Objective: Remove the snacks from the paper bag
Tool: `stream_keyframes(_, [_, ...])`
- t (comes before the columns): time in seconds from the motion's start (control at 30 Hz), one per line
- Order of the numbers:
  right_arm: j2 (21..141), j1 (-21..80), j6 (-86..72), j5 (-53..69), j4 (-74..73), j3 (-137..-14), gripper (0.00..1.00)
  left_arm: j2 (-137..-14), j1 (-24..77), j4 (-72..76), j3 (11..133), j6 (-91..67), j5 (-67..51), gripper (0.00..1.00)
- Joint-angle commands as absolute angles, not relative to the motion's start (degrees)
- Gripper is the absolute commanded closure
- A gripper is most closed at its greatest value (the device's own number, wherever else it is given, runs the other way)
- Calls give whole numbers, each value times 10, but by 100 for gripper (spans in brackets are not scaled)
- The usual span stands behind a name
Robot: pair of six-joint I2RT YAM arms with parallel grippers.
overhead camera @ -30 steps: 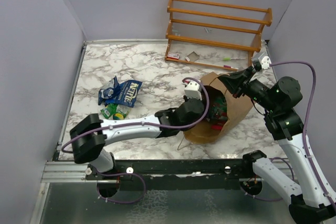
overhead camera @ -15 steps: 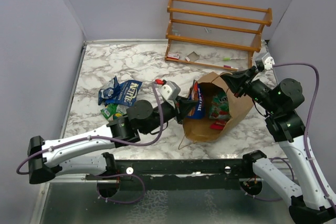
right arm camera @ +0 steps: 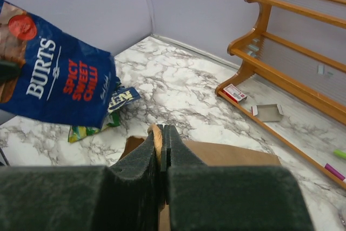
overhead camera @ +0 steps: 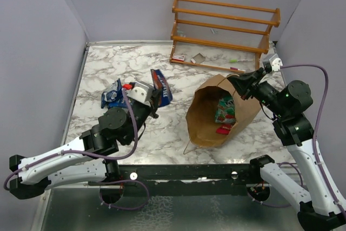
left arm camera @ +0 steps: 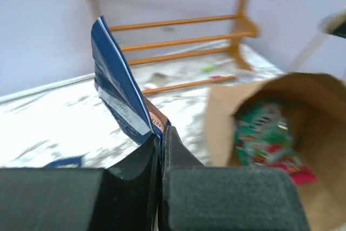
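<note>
The paper bag (overhead camera: 208,125) lies on its side at centre right, its mouth facing left. My right gripper (overhead camera: 233,81) is shut on the bag's upper handle and holds the mouth wide. A teal-red snack (overhead camera: 224,109) and a small red-white one (overhead camera: 223,129) lie inside. My left gripper (overhead camera: 155,100) is left of the bag, outside it, shut on a dark blue snack (overhead camera: 162,85) with white lettering (right arm camera: 54,79). That packet stands upright above the fingers in the left wrist view (left arm camera: 121,96). Another blue packet (overhead camera: 112,94) and a green-yellow one (right arm camera: 86,131) lie on the table.
An orange wooden rack (overhead camera: 224,31) stands at the back right, with small red-white and grey scraps (right arm camera: 254,104) under it. The marble table (overhead camera: 135,66) is walled by grey panels. The left arm stretches across the front left.
My left gripper came out of the bag with the dark blue packet and carried it left. The right gripper and the bag stayed put.
</note>
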State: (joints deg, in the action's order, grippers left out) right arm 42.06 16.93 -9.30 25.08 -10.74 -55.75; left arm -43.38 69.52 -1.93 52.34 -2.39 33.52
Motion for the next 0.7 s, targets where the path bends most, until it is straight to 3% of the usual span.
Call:
stream_keyframes(0.0, [423, 171, -98, 247, -97, -556, 98, -429, 688, 47, 492, 42, 617, 100])
stream_keyframes(0.23, [420, 171, -94, 247, -101, -560, 98, -453, 551, 111, 469, 62, 567, 100])
stream_keyframes(0.67, [412, 171, -94, 246, -102, -557, 98, -681, 194, -50, 652, -221, 313, 100])
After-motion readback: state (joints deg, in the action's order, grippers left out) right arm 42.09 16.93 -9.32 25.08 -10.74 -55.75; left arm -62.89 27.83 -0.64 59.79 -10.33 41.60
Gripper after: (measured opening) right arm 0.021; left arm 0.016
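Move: The left hand already has the Burts packet pinched, high over the near middle of the table. The pile of blue packets lies about 25 cm ahead, 19 cm to its left and 35 cm below, with the green packet some 11 cm nearer the robot. The paper bag is about 31 cm to the hand's right, 9 cm ahead and 22 cm lower. From the right hand the blue packets lie roughly 19 cm ahead, 48 cm left and 35 cm down. Forward and to the left in about equal parts, the left arm sweeps the pinched Burts packet away from the paper bag and towards the blue packets, some 25 cm in all, sinking only slightly. The wrist swings about 50 degrees counter-clockwise, bringing the fingers from forward-right to nearly straight ahead with a slight late dip; they stay shut. ##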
